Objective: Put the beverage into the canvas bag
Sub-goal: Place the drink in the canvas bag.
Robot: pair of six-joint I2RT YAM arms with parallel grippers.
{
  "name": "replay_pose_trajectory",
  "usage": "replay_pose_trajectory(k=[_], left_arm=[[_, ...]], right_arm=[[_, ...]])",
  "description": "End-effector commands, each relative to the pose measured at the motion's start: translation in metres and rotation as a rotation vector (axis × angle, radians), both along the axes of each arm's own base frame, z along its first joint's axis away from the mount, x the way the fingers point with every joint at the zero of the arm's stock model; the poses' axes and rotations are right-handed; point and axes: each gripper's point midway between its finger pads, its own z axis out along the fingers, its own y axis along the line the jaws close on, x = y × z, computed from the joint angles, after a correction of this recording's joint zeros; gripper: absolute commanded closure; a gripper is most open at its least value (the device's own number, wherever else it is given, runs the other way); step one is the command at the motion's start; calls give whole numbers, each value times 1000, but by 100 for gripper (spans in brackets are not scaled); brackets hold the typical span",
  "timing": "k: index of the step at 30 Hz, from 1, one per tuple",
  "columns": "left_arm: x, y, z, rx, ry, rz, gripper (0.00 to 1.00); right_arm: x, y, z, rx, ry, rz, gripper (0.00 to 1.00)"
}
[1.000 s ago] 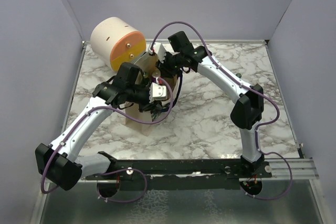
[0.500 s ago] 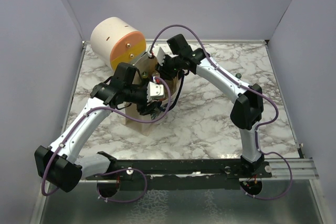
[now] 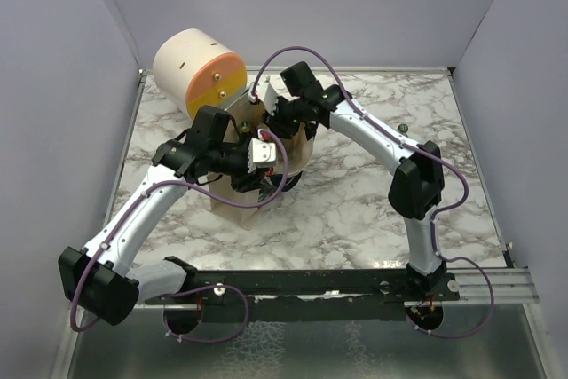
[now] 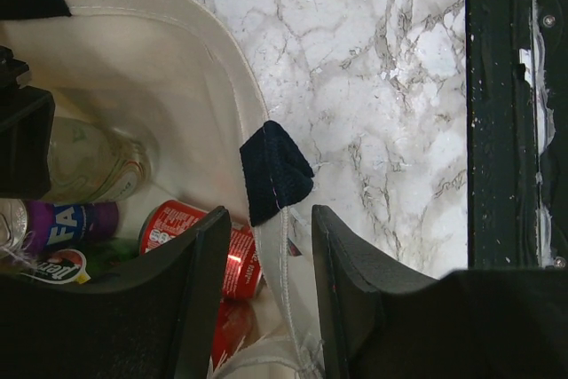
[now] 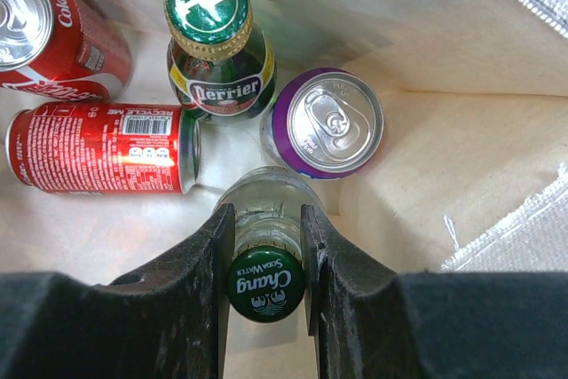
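Note:
The canvas bag (image 3: 232,208) stands at the table's middle left, beige with a navy handle patch (image 4: 275,172). My right gripper (image 5: 264,215) reaches down inside it, shut on the neck of the beverage, a clear glass bottle with a green Chang cap (image 5: 264,283). The bottle stands upright above the bag's floor. My left gripper (image 4: 271,290) straddles the bag's rim (image 4: 226,77), jaws apart, one finger inside and one outside, with the cloth loose between them. From above, both grippers (image 3: 259,159) (image 3: 282,120) meet over the bag's mouth.
Inside the bag lie a Perrier bottle (image 5: 217,42), a purple can (image 5: 324,122) and two red cola cans (image 5: 102,148) (image 5: 44,24). A cream-and-orange drum (image 3: 200,73) lies just behind the bag. Grey walls close in the marble table (image 3: 373,210).
My right wrist has moved left and lower into the bag's mouth. My left gripper has shifted slightly left, and the bag's right side now bulges outward.

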Motion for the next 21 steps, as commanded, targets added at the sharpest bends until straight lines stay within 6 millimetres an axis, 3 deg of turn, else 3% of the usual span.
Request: replay_pose_trajectory(k=[1,8,14,21], left_arm=[[-8,1,-2,-13,21,-23,58],[-12,2,-3,-12,30,-29,70],[-13,4,1,-19,30,-30,100],[-14,9,5,-33,42,-10,100]], right_arm=[[22,-11,5,-20,-49,-59,99],[23,-6,2,-11,-21,-57,98],[33,-15,-4,7,9,-86,96],[34,-22,-17,0,26,-15,96]])
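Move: The right hand still holds the glass bottle by its neck inside the canvas bag; the free spot on the bag floor lies about 15 cm below and 2 cm ahead. From that hand the purple can stands roughly 5 cm ahead and 4 cm left, the Perrier bottle level and 8 cm left. The bag rim already runs between the open left fingers, 1 cm right and 1 cm below, level with them; its navy strap tab is 3 cm right. Forward and a little down goes the right hand, about 1.5 cm out and 1 cm lower, easing the gripped bottle along past the Perrier bottle towards the forward end of the bag floor; its fingers keep their hold and the wrist barely tilts. The left fingers meanwhile shut from about half open and pinch the bag rim just beside the strap tab, the hand nearly staying in place. ##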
